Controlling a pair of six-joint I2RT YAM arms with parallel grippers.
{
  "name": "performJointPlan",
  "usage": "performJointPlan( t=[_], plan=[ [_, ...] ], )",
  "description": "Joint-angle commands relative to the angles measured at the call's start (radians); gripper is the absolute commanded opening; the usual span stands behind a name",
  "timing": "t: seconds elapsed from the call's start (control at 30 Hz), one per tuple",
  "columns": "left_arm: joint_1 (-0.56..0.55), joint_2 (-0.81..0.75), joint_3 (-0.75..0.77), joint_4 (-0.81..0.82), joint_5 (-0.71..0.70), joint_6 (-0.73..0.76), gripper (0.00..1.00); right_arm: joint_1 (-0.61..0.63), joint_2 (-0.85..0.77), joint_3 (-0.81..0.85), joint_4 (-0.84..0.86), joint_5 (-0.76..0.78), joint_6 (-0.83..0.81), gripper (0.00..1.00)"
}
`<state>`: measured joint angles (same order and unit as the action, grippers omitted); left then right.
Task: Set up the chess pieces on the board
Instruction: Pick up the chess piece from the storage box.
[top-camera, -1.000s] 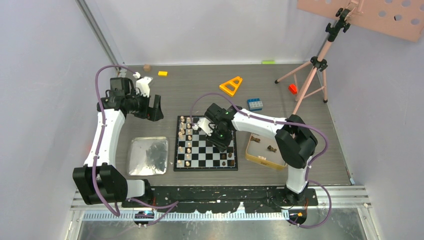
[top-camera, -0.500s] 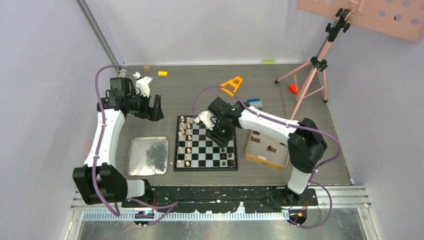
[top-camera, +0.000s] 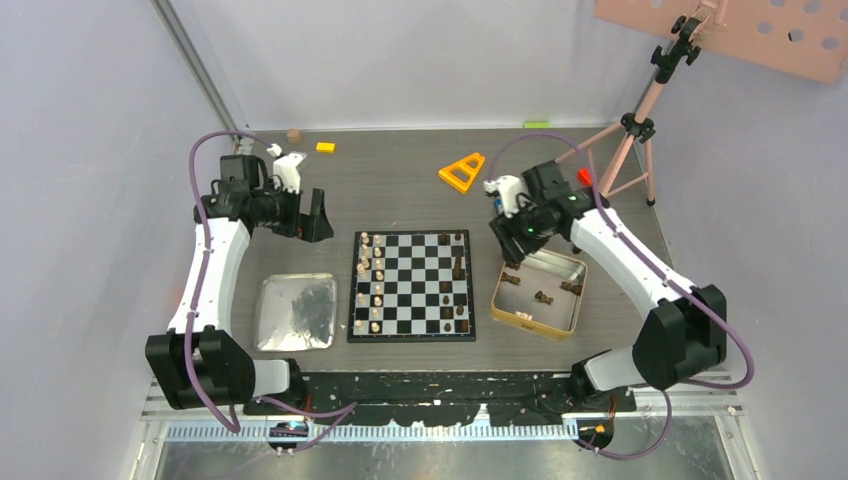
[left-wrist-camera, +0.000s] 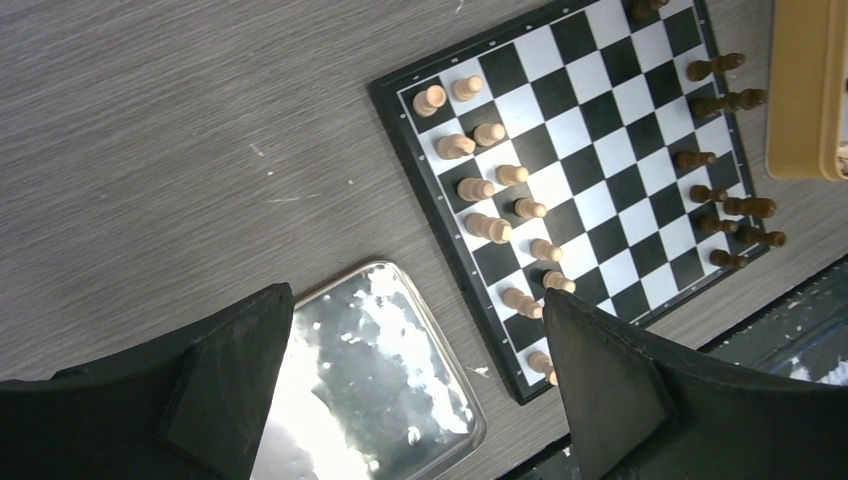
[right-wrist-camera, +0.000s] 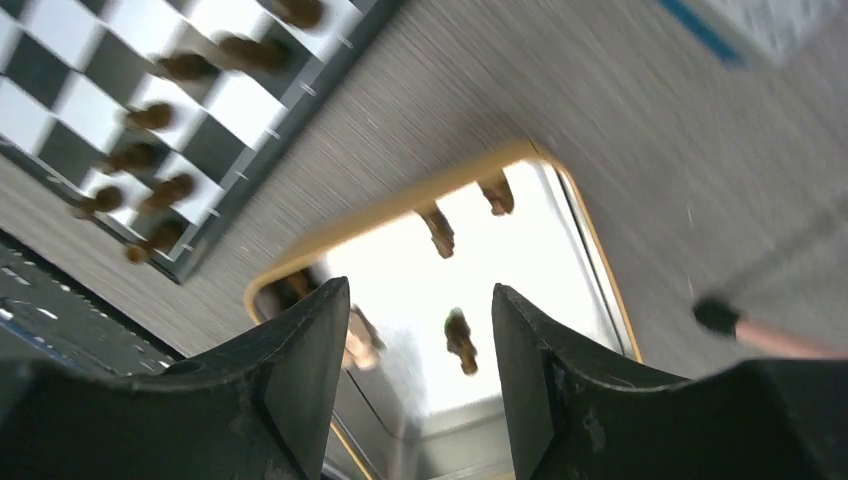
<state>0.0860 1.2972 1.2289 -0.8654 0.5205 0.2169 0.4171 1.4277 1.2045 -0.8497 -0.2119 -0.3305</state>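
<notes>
The board (top-camera: 415, 300) lies in the middle of the table. Light tan chess pieces (top-camera: 368, 280) fill its two left columns, and several dark brown ones (top-camera: 458, 268) stand along its right side. More dark pieces (top-camera: 543, 297) lie in the gold-rimmed tin (top-camera: 525, 324) right of the board. My right gripper (top-camera: 510, 240) hovers over the tin's far left corner. It is open (right-wrist-camera: 420, 290) and empty, and a dark piece (right-wrist-camera: 460, 340) lies in the tin below it. My left gripper (top-camera: 315, 222) hangs wide open (left-wrist-camera: 418, 295) and empty left of the board (left-wrist-camera: 600, 150), above the silver tray.
A shiny silver tray (top-camera: 295, 312) sits left of the board. An orange triangle (top-camera: 462, 172), a yellow brick (top-camera: 325, 147) and a small brown block (top-camera: 294, 134) lie toward the back. A pink tripod (top-camera: 625, 150) stands at the back right, beside a red item (top-camera: 585, 177).
My right gripper has left the board and swung right to above the tin, its jaws spreading wider. The left arm has stayed where it was.
</notes>
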Motion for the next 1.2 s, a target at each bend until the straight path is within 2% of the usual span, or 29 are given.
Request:
performJointPlan(
  t=[0.0, 0.17, 0.33, 0.63, 0.87, 1.0, 1.07, 1.17],
  plan=[
    [0.004, -0.022, 0.021, 0.004, 0.100, -0.001, 1.00, -0.118, -0.087, -0.094, -0.035, 0.004, -0.018, 0.61],
    [-0.012, -0.009, 0.043, -0.012, 0.132, 0.014, 0.98, -0.195, -0.066, -0.155, -0.038, -0.021, -0.047, 0.59],
    [-0.025, 0.026, 0.076, -0.015, 0.147, 0.005, 0.96, -0.197, 0.001, -0.179, -0.033, -0.021, -0.075, 0.55],
    [-0.025, 0.047, 0.071, -0.002, 0.148, -0.005, 0.96, -0.197, 0.098, -0.257, 0.012, -0.008, -0.117, 0.53],
    [-0.025, 0.057, 0.070, -0.001, 0.141, -0.007, 0.96, -0.196, 0.139, -0.265, 0.020, -0.002, -0.131, 0.45],
    [-0.025, 0.066, 0.071, 0.001, 0.144, -0.008, 0.96, -0.196, 0.146, -0.262, 0.023, 0.003, -0.132, 0.34],
    [-0.025, 0.071, 0.072, 0.000, 0.145, -0.008, 0.96, -0.197, 0.145, -0.256, 0.020, 0.002, -0.134, 0.23],
    [-0.025, 0.073, 0.072, -0.001, 0.144, -0.008, 0.96, -0.196, 0.144, -0.236, -0.003, 0.000, -0.134, 0.13]
  ],
)
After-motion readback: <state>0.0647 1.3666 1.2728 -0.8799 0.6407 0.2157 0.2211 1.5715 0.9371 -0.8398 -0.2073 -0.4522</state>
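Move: The dark chess piece in the middle of the storage box lies about 5 cm back and 8 cm to the right of the right hand, 12 cm below. Another dark piece lies almost straight beneath that hand, level with it and 1 cm right. A third is some 3 cm back and 15 cm right; the pale pieces are about 9 cm back and 4 cm right. From the left hand, the target lies roughly 48 cm right, 7 cm back and 18 cm below. The right fingertips close around the dark piece in the middle of the storage box and pinch it at the end of the reach. The hand first swings right, then sinks about 11 cm into the box while drawing back some 5 cm, tipping roughly 20 degrees so the fingers point more nearly straight down. The open, empty left hand drifts about 2.5 cm right. ##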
